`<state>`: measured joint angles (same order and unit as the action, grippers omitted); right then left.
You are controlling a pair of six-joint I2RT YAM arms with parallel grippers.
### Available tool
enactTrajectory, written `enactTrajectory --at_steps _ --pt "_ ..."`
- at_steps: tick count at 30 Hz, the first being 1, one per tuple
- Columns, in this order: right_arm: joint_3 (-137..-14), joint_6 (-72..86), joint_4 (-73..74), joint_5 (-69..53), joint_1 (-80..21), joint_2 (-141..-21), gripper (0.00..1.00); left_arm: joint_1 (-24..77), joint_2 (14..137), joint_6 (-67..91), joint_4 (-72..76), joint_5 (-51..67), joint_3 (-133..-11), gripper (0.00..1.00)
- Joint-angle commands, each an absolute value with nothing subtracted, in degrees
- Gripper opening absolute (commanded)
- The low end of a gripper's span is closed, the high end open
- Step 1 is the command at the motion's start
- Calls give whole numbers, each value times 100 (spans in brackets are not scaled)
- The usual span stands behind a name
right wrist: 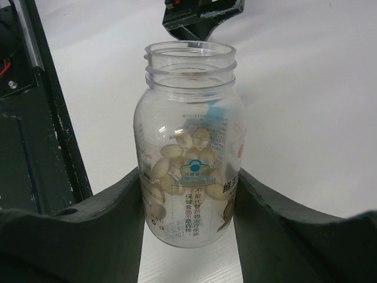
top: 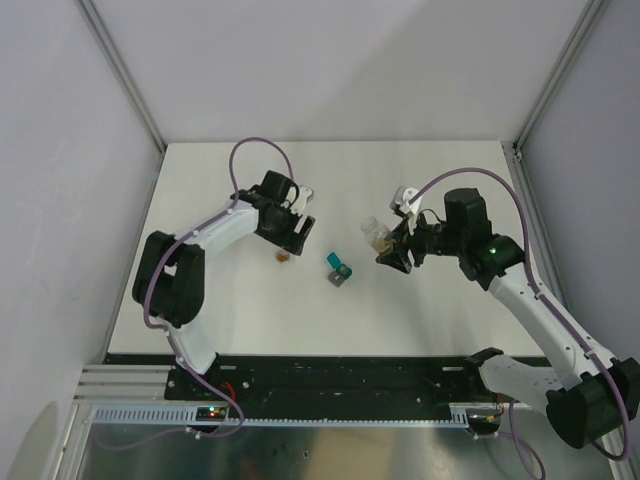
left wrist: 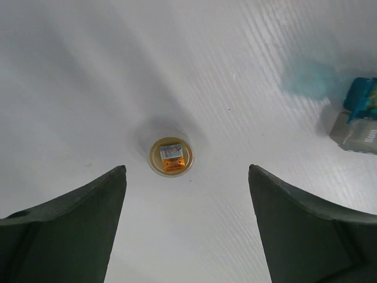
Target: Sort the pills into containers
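A small amber-orange vial [left wrist: 171, 156] stands upright and uncapped on the white table, seen from above; it also shows as the vial [top: 284, 256]. My left gripper [left wrist: 187, 169] hovers over it, open, with nothing between its fingers; from above the left gripper [top: 295, 238] sits just behind the vial. The teal-blue box [top: 338, 268] with its grey flap lies mid-table, and the box [left wrist: 360, 112] is at the right edge of the left wrist view. My right gripper [right wrist: 188, 174] is shut on a clear uncapped bottle [right wrist: 188, 147] holding pale oval pills [right wrist: 185, 144]. The bottle [top: 376, 233] is tilted above the table.
A black rail [right wrist: 29, 135] along the table's near edge fills the left of the right wrist view. Grey walls and metal posts [top: 125, 75] enclose the white table [top: 440, 310] on three sides.
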<state>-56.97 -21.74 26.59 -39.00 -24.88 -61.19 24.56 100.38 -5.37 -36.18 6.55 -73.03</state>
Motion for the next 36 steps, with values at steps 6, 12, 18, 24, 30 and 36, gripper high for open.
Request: enactTrajectory --at_steps 6,12,18,24,30,36 --pt "-5471 -2176 2533 -4187 -2126 -5850 0 2421 10406 -860 -3684 437 -7373 83" --pt "-5438 -2166 2540 -4252 -2070 -5863 0 2405 10586 -912 -3693 433 -7404 78" --pt "-5417 -2159 2538 -4271 -2066 -5880 0 2375 10715 -969 -3742 457 -7457 76" --pt "-5403 -2134 2524 -4291 -2065 -5903 0 2366 10791 -979 -3781 506 -7481 72" --pt "-5398 -2119 2523 -4306 -2065 -5910 0 2356 10887 -1000 -3802 516 -7555 69" --pt "-5388 -2121 2529 -4290 -2065 -5911 0 2358 10970 -996 -3821 539 -7607 65"
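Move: The round lid lies nearly under the left hand, about 6 cm below it, roughly 2 cm to its left and 1 cm back. The teal pill box sits some 12 cm to the right of the left hand and 5 cm back from it, also on the table. From the right hand, which already holds the open jar of capsules, the lid is about 9 cm ahead, 24 cm to the left and 23 cm below. Down and ever more slowly, the left hand sinks about 5 cm onto the round lid, easing some 1.5 cm left while the wrist tips roughly 10 degrees towards straight down. Its fingers narrow by about a quarter around the lid without pinching it. The right hand shifts some 1.5 cm right and a little down, then holds the jar still. ##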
